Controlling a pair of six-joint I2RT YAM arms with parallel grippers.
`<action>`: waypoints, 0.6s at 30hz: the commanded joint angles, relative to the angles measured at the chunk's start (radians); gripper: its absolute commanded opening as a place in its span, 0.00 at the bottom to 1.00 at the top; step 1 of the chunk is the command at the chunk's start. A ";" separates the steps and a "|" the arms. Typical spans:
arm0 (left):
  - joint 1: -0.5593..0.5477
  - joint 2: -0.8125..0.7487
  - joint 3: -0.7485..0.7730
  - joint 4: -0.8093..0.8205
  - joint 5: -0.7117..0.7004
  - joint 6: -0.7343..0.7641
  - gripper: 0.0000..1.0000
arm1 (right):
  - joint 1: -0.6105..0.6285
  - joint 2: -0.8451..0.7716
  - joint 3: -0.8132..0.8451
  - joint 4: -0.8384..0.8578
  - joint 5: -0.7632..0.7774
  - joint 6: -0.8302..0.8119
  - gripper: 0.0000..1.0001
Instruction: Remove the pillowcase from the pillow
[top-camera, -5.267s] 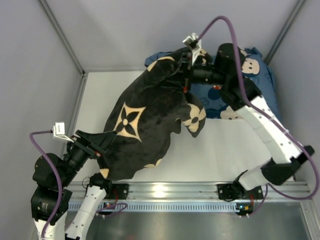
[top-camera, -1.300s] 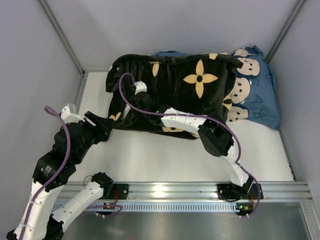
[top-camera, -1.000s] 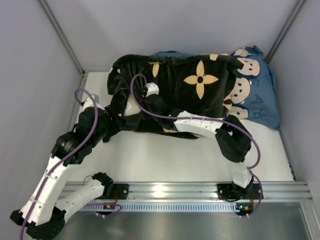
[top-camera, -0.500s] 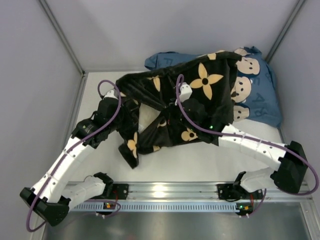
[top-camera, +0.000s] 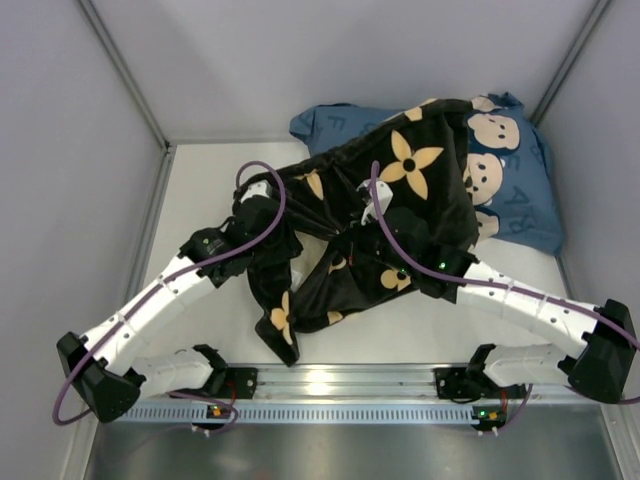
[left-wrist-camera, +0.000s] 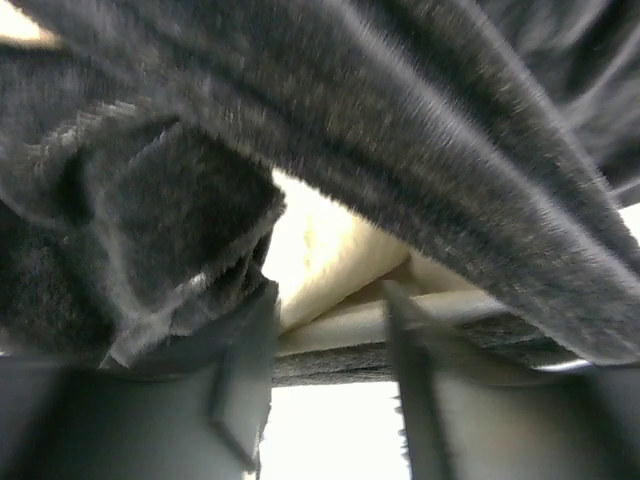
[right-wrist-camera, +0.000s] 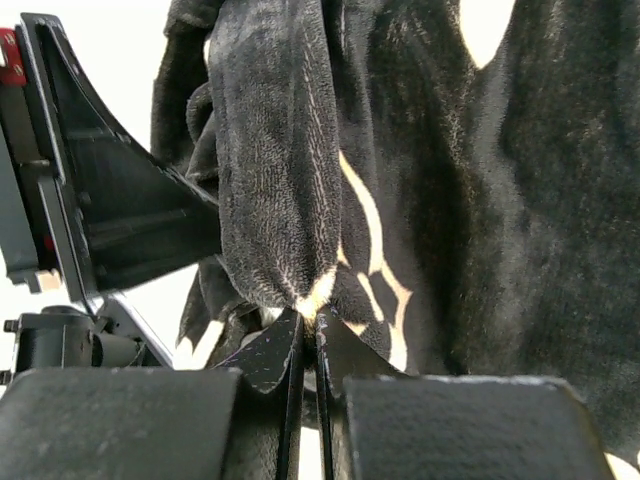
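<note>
The black pillowcase (top-camera: 400, 200) with tan flower motifs lies bunched across the middle of the table, one end trailing towards the front. My right gripper (right-wrist-camera: 308, 318) is shut on a fold of the pillowcase (right-wrist-camera: 280, 180); in the top view it (top-camera: 348, 238) is buried in the bunched cloth. My left gripper (left-wrist-camera: 325, 340) is open under the pillowcase (left-wrist-camera: 420, 130), its fingers (left-wrist-camera: 245, 370) apart. The cream pillow (left-wrist-camera: 325, 250) shows just beyond them inside the cover. In the top view the left gripper (top-camera: 280, 228) is at the cloth's left side and some cream shows in the cloth's opening.
The blue pillow (top-camera: 510, 190) with cartoon mice lies at the back right, partly under the pillowcase. Grey walls close in the table on the left, back and right. The left arm's wrist (right-wrist-camera: 110, 220) shows close beside my right gripper.
Both grippers have moved towards the table's middle. The pillowcase went from hanging from the right gripper to lying bunched on the table. More of the blue pillow is covered.
</note>
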 joint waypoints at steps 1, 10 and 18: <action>-0.027 -0.033 0.010 -0.035 -0.134 -0.057 0.60 | -0.014 -0.008 0.006 0.032 -0.019 0.008 0.00; -0.027 0.005 0.009 -0.099 -0.210 -0.062 0.71 | -0.014 -0.047 -0.002 0.026 -0.033 0.005 0.00; -0.032 -0.028 -0.070 -0.117 -0.259 -0.074 0.69 | -0.014 -0.065 -0.002 0.018 -0.033 0.007 0.00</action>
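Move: The pillowcase's loose black fold beside its open mouth lies about 4 cm left of the left hand, 2 cm ahead and 5 cm below. The mouth's cream inside shows some 5 cm to that hand's right, 2 cm back and 6 cm down, and the flowered tail hangs about 10 cm back, 1 cm right and 15 cm below. From the right hand, shut on the rim, the loose fold is roughly 15 cm left, 1 cm ahead and 6 cm down. The loose fold at the pillowcase's mouth is approached by the left hand, which shifts about 3.5 cm left and then also sinks some 2.5 cm, its fingers spreading wider early on and staying open. The wrist swings roughly 10 degrees counter-clockwise while its left side lifts a little. The right hand keeps its closed pinch on the rim and barely moves. ##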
